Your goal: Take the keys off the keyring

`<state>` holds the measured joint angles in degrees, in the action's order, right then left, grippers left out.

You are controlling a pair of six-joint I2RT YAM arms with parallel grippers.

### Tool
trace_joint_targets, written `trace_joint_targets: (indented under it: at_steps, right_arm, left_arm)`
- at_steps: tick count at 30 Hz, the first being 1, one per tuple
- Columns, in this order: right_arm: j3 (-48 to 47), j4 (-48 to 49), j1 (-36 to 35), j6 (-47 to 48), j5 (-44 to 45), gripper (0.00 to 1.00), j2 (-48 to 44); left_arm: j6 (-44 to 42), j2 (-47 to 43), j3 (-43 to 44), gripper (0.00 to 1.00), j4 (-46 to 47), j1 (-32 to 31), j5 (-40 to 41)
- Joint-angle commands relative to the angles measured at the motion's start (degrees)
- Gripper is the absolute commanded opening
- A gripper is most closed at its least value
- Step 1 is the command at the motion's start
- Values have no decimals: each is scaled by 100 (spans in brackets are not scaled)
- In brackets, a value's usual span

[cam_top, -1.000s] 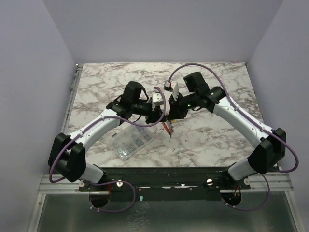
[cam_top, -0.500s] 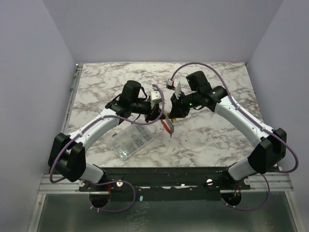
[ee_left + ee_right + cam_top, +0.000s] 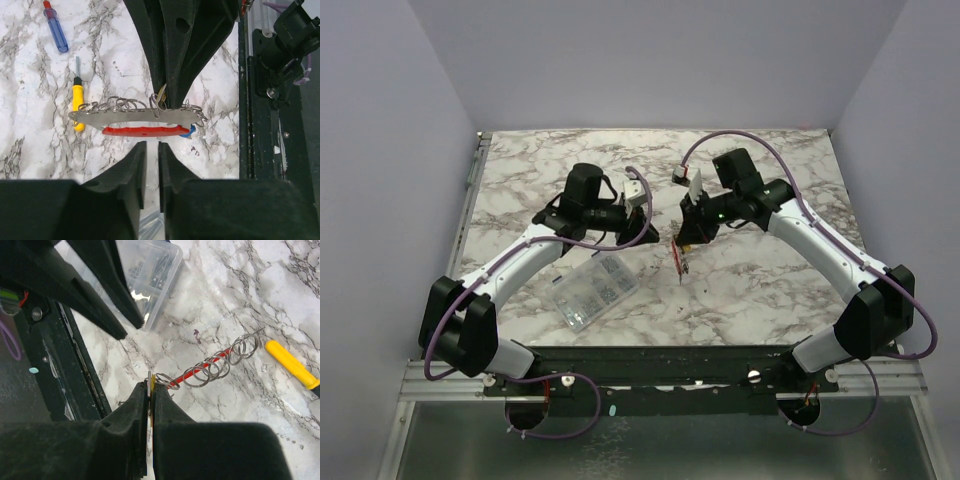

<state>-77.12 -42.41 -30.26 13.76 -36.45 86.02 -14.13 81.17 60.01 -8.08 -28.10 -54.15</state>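
Note:
The keyring [image 3: 131, 116] is a grey metal plate strung with several wire split rings [image 3: 216, 368], joined to a red curved band [image 3: 144, 131]. It hangs down above the marble. My right gripper [image 3: 151, 386] is shut on the plate's end, with a yellow key tag [image 3: 161, 93] pinched beside it. A blue tag [image 3: 188, 132] peeks out under the same end. My left gripper [image 3: 152, 150] sits just short of the red band, its jaws a narrow gap apart with nothing between them. In the top view the keyring [image 3: 678, 258] dangles below the right gripper [image 3: 686, 238]; the left gripper [image 3: 645, 228] is to its left.
A yellow-handled screwdriver [image 3: 77, 102] and a blue-and-red screwdriver [image 3: 55, 31] lie on the marble table [image 3: 770, 290] beyond the keyring. A clear compartment box [image 3: 592, 290] of small parts sits near the front, under the left arm. The black frame rail [image 3: 267, 110] runs along the table's near edge.
My left gripper has drawn back to the left, away from the keyring and the right gripper. The right gripper has shifted slightly right, still holding the keyring.

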Motion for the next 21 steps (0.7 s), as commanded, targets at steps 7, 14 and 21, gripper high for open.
trace_joint_targets:
  at_steps: [7, 14, 21]
  right_arm:
    - [-113, 225, 16, -187, -465, 1, -65]
    - [-172, 262, 18, -303, -579, 1, -32]
    - [-171, 279, 14, -373, -643, 1, -12]
  left_arm:
    - [97, 29, 15, 41, 251, -416, 313]
    - [-89, 88, -130, 47, 269, -525, 447]
    - [-71, 186, -79, 47, 401, -621, 632]
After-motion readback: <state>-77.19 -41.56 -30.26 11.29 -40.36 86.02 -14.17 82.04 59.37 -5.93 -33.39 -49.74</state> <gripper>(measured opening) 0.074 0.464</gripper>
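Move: The gold key and its ring, gripped in the right fingertips, are roughly 4 cm to the left hand's right, 1 cm back and 2 cm lower; the red-edged keyring hangs around and below that grip. The yellow screwdriver lies on the table some 9 cm right and 8 cm ahead of the left hand, the parts box about 15 cm left and 6 cm back. From the right hand, the key is right at the pads. The right fingers keep their pinch on the gold key while the empty left hand returns towards it, going about 2 cm right and 1.5 cm back, then sinking about 1 cm, its fingers spreading from nearly shut to about half open. Meanwhile the right hand eases just under 1 cm each left, up and back. Left-hand contact can't be made out. ##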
